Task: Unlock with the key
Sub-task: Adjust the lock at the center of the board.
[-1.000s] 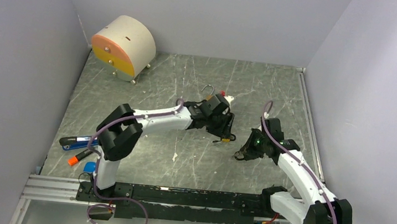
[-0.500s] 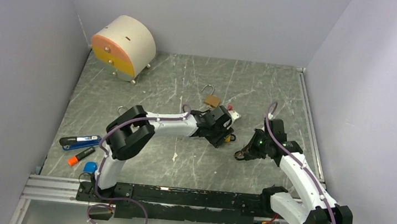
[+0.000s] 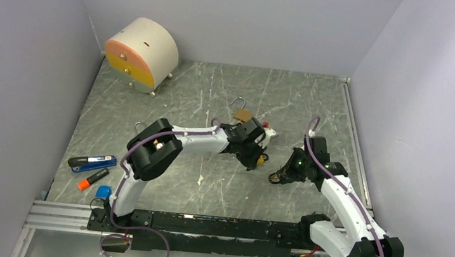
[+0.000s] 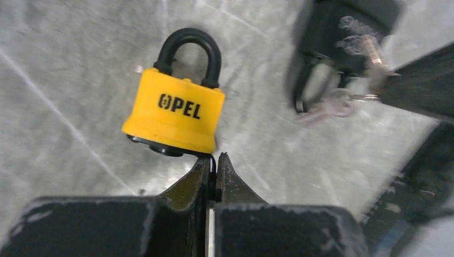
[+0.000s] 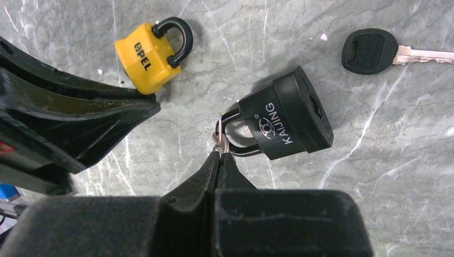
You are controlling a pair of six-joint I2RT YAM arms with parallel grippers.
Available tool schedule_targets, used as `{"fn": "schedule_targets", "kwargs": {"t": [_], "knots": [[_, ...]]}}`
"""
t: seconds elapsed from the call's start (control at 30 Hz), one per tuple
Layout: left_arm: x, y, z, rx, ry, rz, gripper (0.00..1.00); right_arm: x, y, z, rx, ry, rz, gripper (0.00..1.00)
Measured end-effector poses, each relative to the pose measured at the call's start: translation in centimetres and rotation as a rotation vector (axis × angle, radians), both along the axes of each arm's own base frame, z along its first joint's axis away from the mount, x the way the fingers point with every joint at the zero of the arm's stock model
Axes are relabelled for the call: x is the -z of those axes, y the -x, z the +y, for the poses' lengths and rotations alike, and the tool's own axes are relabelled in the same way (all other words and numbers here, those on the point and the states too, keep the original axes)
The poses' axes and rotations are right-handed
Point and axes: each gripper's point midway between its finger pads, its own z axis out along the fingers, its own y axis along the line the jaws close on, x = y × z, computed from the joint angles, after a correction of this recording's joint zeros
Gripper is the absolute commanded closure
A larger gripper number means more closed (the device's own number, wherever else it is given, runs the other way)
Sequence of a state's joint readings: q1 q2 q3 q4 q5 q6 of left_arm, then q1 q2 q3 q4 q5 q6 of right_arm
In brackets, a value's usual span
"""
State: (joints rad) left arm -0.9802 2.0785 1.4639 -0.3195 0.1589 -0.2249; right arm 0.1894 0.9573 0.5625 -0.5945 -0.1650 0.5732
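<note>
A yellow OPEL padlock (image 4: 174,112) (image 5: 145,56) with a black shackle lies flat on the grey table. My left gripper (image 4: 215,158) is shut, its tips just below the padlock's lower right corner, with nothing seen held. A black KAIJING padlock (image 5: 286,115) lies to the right. My right gripper (image 5: 219,153) is shut on a thin metal key ring (image 5: 218,136) at its shackle. Silvery keys (image 4: 334,104) hang blurred by that shackle. A black-headed key (image 5: 369,51) lies loose beyond the black padlock. In the top view both grippers (image 3: 255,158) (image 3: 276,177) are mid-table.
A brass padlock (image 3: 242,114) with a silver shackle lies behind the left gripper, small red and white bits (image 3: 268,129) beside it. A cream and orange drum (image 3: 140,52) stands back left. A blue and black stapler and an orange-tipped marker lie front left. Walls close three sides.
The left gripper moved down, uncovering more of the brass padlock, and its jaws went from open to shut. The right arm has barely moved.
</note>
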Motion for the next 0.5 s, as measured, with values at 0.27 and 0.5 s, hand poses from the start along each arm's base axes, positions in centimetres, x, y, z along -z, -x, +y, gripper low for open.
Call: {"fn": "schedule_targets", "kwargs": {"t": [0.27, 0.5], "knots": [[-6.4, 0.9, 0.0, -0.190, 0.420, 0.555, 0.97, -0.1, -0.1, -0.1, 0.004, -0.001, 0.001, 1.00], [-11.1, 2.5, -1.3, -0.319, 0.688, 0.955, 0.97, -0.3, 0.1, 0.4, 0.003, -0.032, 0.010, 1.00]]}}
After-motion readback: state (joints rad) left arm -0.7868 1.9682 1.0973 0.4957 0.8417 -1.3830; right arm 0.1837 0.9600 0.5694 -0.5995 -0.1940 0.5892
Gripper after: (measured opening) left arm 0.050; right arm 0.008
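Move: The left fingers are shut on the tab at the yellow lock's base, its body about 3 cm ahead and 3 cm right. The key in the right hand is about 10 cm right of the left hand, level fore and aft and some 2 cm higher; the black lock lies about 10 cm right, 2 cm back and 2 cm lower. The key sits right at the right hand's fingertips, about 1 cm ahead and 1 cm left. Left hand lifts the yellow lock about 11 cm, keeping its pinch, while its fingers swing to point right. ##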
